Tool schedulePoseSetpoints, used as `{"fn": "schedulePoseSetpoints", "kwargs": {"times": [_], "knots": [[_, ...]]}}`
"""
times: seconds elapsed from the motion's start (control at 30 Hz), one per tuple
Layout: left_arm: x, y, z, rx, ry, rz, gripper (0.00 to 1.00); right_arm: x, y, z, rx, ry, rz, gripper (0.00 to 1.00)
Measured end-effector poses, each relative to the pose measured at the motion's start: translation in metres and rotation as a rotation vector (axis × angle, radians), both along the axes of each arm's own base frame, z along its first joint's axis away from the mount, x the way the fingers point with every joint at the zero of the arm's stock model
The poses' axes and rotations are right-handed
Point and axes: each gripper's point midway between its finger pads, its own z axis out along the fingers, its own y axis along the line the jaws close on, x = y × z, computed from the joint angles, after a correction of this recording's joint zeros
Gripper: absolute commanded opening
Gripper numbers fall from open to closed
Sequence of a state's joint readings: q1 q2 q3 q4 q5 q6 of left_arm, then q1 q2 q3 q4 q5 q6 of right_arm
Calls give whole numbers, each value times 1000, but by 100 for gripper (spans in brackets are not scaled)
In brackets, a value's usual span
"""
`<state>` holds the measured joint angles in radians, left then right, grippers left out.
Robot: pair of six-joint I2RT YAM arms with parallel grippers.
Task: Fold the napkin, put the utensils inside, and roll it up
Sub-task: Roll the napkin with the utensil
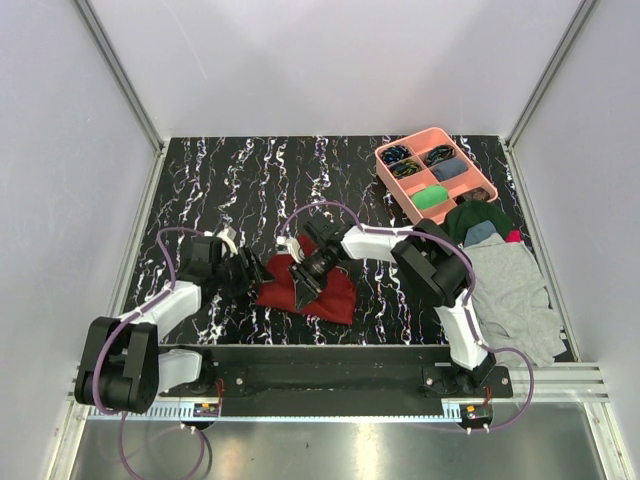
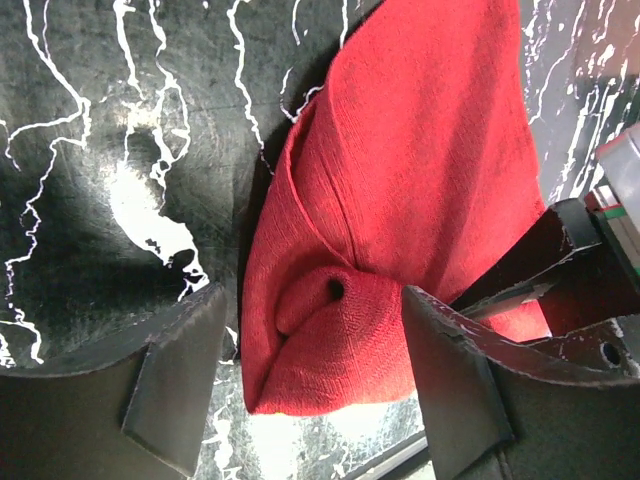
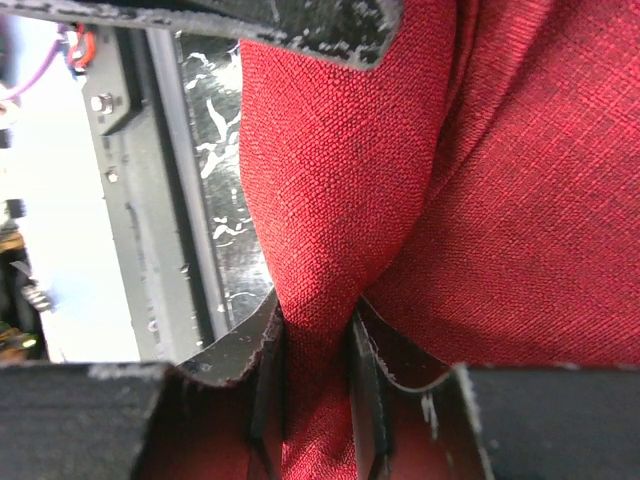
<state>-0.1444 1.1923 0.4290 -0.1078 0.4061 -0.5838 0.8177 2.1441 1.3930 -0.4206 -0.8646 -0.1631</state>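
The dark red napkin (image 1: 335,295) lies loosely folded and still spread broad on the black marbled table, in front of the arms. My left gripper (image 1: 250,272) stands open at its left end, and the folded end (image 2: 330,340) sits between the two fingers without being pinched. My right gripper (image 1: 303,287) reaches down onto the napkin's middle and is shut on a raised fold of the cloth (image 3: 315,300). In the left wrist view the right gripper's dark fingers (image 2: 560,250) press on the cloth at the right. The utensils are hidden.
A pink compartment tray (image 1: 428,133) holding small items stands at the back right. A pile of grey, green and blue clothes (image 1: 510,285) lies along the right side. The table's metal front rail (image 3: 150,200) runs close beside the napkin.
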Motion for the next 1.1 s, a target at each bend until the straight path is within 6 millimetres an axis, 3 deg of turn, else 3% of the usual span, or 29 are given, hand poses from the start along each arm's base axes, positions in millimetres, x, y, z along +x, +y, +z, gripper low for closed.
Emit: {"fn": "schedulePoseSetpoints", "kwargs": {"times": [0.17,0.43,0.53,0.63,0.73,0.77,0.87,0.97,1.1], "knots": [[1,0,-4,-5,-11,3,65,-8,-1,0,9,88,12,31],[5,-2,-11,-14,-26,5,44,-12,-3,-1,13,186,10,31],[4,-3,-12,-20,-26,2,43,-11,-3,-2,13,208,6,31],[4,-5,-13,-25,-30,-2,36,-11,-4,-2,12,228,3,31],[2,-6,-15,-28,-30,-5,22,-11,-4,-2,10,243,-1,32],[1,-6,-15,-31,-28,-4,13,-11,-4,-2,9,245,-3,34],[-1,-8,-16,-35,-23,-9,0,-11,-4,-1,6,256,-8,45],[-2,-9,-17,-39,-16,-13,0,-12,-5,2,2,278,-14,61],[-2,-9,-18,-40,-8,-12,0,-6,-6,12,-24,214,-43,70]]}}
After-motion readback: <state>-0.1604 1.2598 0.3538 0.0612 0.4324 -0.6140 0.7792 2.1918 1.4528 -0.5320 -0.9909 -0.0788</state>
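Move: Just below the open left fingers, some 2 cm down and 1 cm right, lies the folded left end of the red napkin. Counted from the left hand, the part of the roll already in the right fingers is about 9 cm right and 4 cm back. For the right hand that left end is some 4 cm ahead and 8 cm left; the napkin's near right corner is about 10 cm right and 4 cm back. Sinking about 2 cm and easing 1 cm to the right, the left hand shuts its wide-open fingers on the folded left end of the napkin, pinching it. Meanwhile the right hand keeps the roll, drawing back about 1 cm and turning its fingertips some 15 degrees towards the base; then it opens, letting go of the roll, and starts to rise about 1 cm. ##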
